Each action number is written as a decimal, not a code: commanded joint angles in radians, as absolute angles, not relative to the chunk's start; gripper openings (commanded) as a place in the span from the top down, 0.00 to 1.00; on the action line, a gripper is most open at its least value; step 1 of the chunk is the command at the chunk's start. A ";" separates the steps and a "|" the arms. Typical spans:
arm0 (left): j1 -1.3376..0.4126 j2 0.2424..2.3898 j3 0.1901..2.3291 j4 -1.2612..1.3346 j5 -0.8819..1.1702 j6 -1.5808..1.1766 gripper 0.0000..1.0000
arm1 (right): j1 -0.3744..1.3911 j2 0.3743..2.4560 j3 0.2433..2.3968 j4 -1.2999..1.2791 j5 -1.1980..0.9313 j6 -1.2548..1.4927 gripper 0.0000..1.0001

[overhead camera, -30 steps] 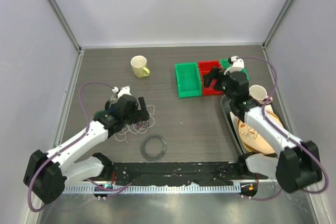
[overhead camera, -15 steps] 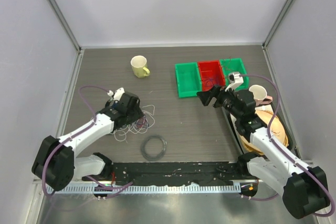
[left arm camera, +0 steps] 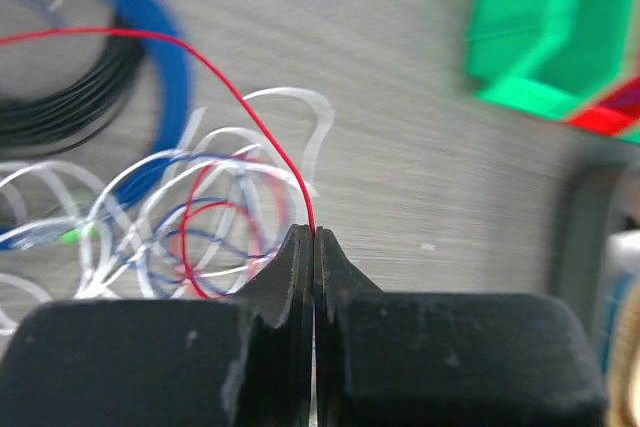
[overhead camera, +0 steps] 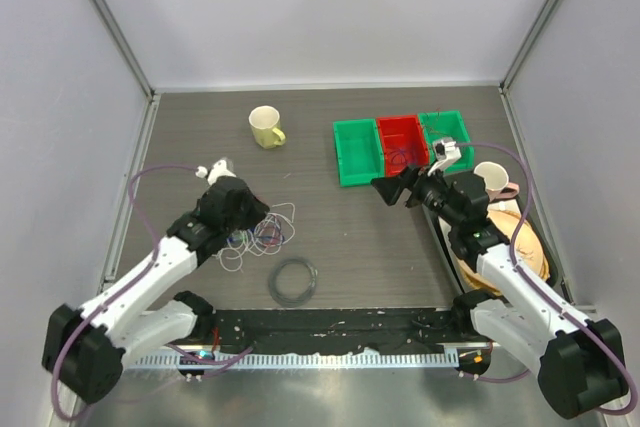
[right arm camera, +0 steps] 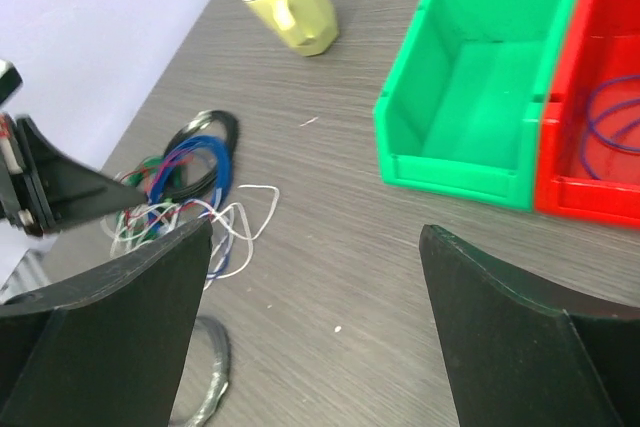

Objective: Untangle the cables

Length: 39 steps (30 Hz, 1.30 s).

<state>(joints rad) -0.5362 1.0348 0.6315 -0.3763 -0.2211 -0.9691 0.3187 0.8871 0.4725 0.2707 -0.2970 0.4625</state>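
Note:
The cables (overhead camera: 263, 233) lie as a loose tangle of white, red and blue-purple threads on the table's left half, also seen as a tangle (left arm camera: 180, 217) in the left wrist view and as a tangle (right arm camera: 195, 209) in the right wrist view. My left gripper (overhead camera: 252, 217) sits at the tangle's left edge. Its jaws (left arm camera: 313, 239) are shut on a red cable (left arm camera: 232, 89), which arcs up and away to the left. My right gripper (overhead camera: 386, 190) hovers open right of centre, in front of the bins, its fingers wide with nothing between them (right arm camera: 315, 237).
A dark grey coiled ring (overhead camera: 294, 281) lies near the front. A thick blue ring (left arm camera: 172, 57) and black coil sit beside the tangle. At the back are a yellow mug (overhead camera: 265, 127) and green (overhead camera: 357, 152), red (overhead camera: 400, 147) and green (overhead camera: 446, 130) bins. At the right are a cup (overhead camera: 492, 179) and a tray (overhead camera: 438, 229).
My left gripper went from wide open to shut, pinching the red cable at the tangle. The right gripper moved off the bins toward the centre and stayed open.

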 commanded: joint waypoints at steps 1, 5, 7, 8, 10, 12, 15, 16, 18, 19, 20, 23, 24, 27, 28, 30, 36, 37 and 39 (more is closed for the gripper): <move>-0.543 0.868 0.650 -0.190 -0.082 -0.878 1.00 | 0.319 0.858 0.459 0.411 -0.489 0.482 0.09; -0.546 0.816 0.702 -0.209 -0.052 -0.841 1.00 | 0.322 0.847 0.446 0.449 -0.518 0.479 0.09; -0.546 0.824 0.739 -0.164 -0.005 -0.810 1.00 | 0.325 0.848 0.439 0.487 -0.552 0.476 0.09; -0.545 0.833 0.759 -0.143 0.091 -0.799 1.00 | 0.328 0.854 0.433 0.505 -0.575 0.476 0.09; -0.546 0.895 0.831 -0.075 0.206 -0.772 1.00 | 0.356 0.864 0.431 0.547 -0.624 0.463 0.10; -0.554 0.945 0.885 -0.022 0.337 -0.776 1.00 | 0.418 0.873 0.431 0.561 -0.679 0.428 0.10; -0.574 1.028 1.004 0.018 0.448 -0.775 1.00 | 0.512 0.865 0.433 0.532 -0.620 0.293 0.10; -0.587 1.044 1.032 0.028 0.475 -0.772 1.00 | 0.572 0.864 0.437 0.503 -0.592 0.263 0.10; -0.607 1.092 1.106 0.060 0.549 -0.776 1.00 | 0.612 0.865 0.456 0.491 -0.522 0.213 0.10; -0.626 1.107 1.126 0.064 0.570 -0.778 1.00 | 0.632 0.865 0.460 0.500 -0.502 0.213 0.10; -0.635 1.126 1.162 0.078 0.593 -0.782 1.00 | 0.632 0.864 0.465 0.506 -0.488 0.209 0.10; -0.650 1.140 1.175 0.145 0.670 -0.810 1.00 | 0.635 0.850 0.471 0.515 -0.420 0.212 0.11; -0.652 1.137 1.172 0.155 0.696 -0.813 1.00 | 0.635 0.833 0.469 0.514 -0.391 0.207 0.11; -0.652 1.124 1.152 0.156 0.696 -0.804 1.00 | 0.635 0.801 0.466 0.511 -0.364 0.199 0.11; -0.652 1.121 1.144 0.158 0.699 -0.799 1.00 | 0.635 0.776 0.466 0.509 -0.365 0.195 0.11; -0.652 1.117 1.126 0.161 0.709 -0.790 1.00 | 0.635 0.752 0.468 0.509 -0.368 0.183 0.11; -0.653 1.108 1.083 0.216 0.762 -0.802 1.00 | 0.635 0.724 0.495 0.525 -0.419 0.166 0.10; -0.653 1.103 1.071 0.219 0.765 -0.801 1.00 | 0.634 0.730 0.518 0.531 -0.437 0.158 0.10; -0.655 1.100 1.059 0.242 0.790 -0.804 1.00 | 0.635 0.765 0.544 0.538 -0.511 0.135 0.10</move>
<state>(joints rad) -0.6525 1.1358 1.0782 0.1513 0.7223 -0.8032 0.6319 0.7338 0.4564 0.4767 -0.4206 0.1833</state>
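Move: Pinched in the left fingers, the red cable starts about 24 cm to the right hand's left, 3 cm nearer the base and 10 cm below it. The left hand takes the cable towards the right gripper, 24 cm to its right, 3 cm ahead and 10 cm up. The tangle's middle lies some 6 cm below the left hand, 3 cm back and 2 cm left; the blue coil is about 5 cm left and 2 cm ahead, the grey coil 6 cm right and 13 cm back. Hauling the still-pinched red cable up out of the tangle, the left hand rises nearly 30 cm, swings some 17 cm right towards the right gripper and finally eases back, its wrist turning clockwise and its fingers tipping up from their downward slant. The right hand, kept open, comes left and back to meet it, then rises about 5 cm with its fingers tilting up. ##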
